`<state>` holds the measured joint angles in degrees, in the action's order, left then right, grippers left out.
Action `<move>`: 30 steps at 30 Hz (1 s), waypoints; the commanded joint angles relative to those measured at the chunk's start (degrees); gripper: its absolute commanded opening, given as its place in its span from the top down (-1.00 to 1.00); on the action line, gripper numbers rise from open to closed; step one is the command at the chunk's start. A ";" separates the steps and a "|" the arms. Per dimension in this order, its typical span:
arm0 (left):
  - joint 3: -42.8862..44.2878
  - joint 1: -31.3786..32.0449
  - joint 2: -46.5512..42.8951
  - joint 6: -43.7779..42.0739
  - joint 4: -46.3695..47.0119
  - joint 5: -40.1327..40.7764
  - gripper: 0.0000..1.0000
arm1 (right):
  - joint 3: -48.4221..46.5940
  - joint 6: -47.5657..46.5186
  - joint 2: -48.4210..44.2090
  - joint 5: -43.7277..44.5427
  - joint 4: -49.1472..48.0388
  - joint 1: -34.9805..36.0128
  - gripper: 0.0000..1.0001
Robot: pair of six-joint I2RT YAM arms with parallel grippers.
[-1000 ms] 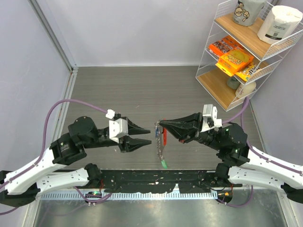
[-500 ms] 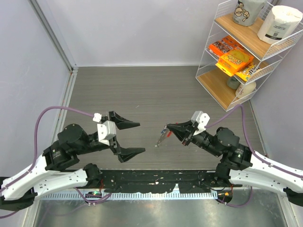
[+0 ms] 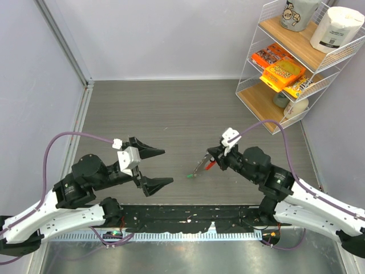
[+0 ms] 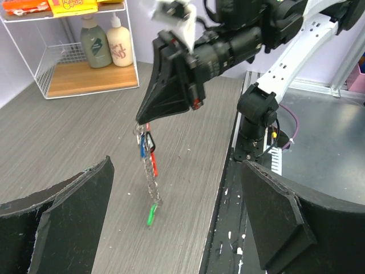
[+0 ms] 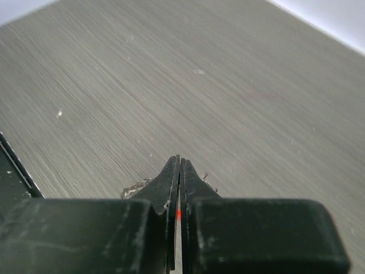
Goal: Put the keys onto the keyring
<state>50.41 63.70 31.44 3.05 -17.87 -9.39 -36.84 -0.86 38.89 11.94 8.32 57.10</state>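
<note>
My right gripper is shut on the keyring, held by its top end low over the table. In the left wrist view the red clip and the blue key hang just under the right gripper's tips. The silvery chain runs down from them to the green key, which is close to the tabletop. A red sliver shows between the right gripper's shut fingers. My left gripper stands wide open to the left of the keyring, apart from it, with nothing between its fingers.
A white wire shelf with snack boxes, a paper roll and bottles stands at the table's back right. The black base rail runs along the near edge. Grey walls close off the left and back.
My left gripper has opened wide and drawn back to the left. My right gripper has carried the keyring lower towards the table, and the chain now slants down to the left.
</note>
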 commanded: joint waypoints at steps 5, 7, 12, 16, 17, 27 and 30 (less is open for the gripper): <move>-0.23 0.19 -1.12 1.35 1.43 1.56 -0.99 | -6.22 8.77 14.78 -14.57 -4.27 -12.09 0.89; -0.32 0.11 -1.29 1.43 1.26 1.74 -0.99 | -7.97 10.61 18.91 -16.24 -5.50 -13.94 0.89; -0.40 0.11 -1.29 1.35 1.34 1.65 -1.00 | -13.07 12.73 30.34 -15.38 -6.64 -14.56 0.89; -1.10 0.11 -1.56 1.08 1.52 1.39 -0.99 | -18.52 14.66 38.68 -13.62 -7.96 -15.18 0.89; -1.37 0.19 -1.56 1.17 1.78 1.56 -0.99 | -19.49 15.10 40.02 -13.35 -7.96 -15.44 0.89; -2.42 0.11 -3.31 1.96 -0.06 4.46 -0.99 | -24.42 18.09 55.05 -8.70 -13.41 -16.76 0.58; -2.69 0.11 -4.54 2.57 -1.20 5.61 -0.99 | -25.91 17.13 55.41 -7.38 -12.97 -16.76 0.15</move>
<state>47.97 63.70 28.53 4.34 -18.57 -6.00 -58.37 15.97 94.91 1.45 -0.43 40.53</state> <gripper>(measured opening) 0.995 0.316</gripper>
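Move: The right hand holds the keyring bundle, which hangs beneath its fingertips with the green key at the low end, about 13 cm down and some 2 cm back. The spot of open table where the bundle will lie is about 10 cm ahead, 4 cm left and 17 cm below this hand. From the empty left hand that spot is roughly 20 cm ahead, 8 cm right and 27 cm down. The right hand carries the hanging keyring bundle some 15 cm forward and as far down, drifting about 7 cm left: first forward and steeply down, then forward and left while sinking only slowly, then down almost straight to the bare table. On the way the wrist tips the fingers about 30 degrees further down, and over the low end they start to open, roughly a third of the way, letting the bundle go onto the wood. ##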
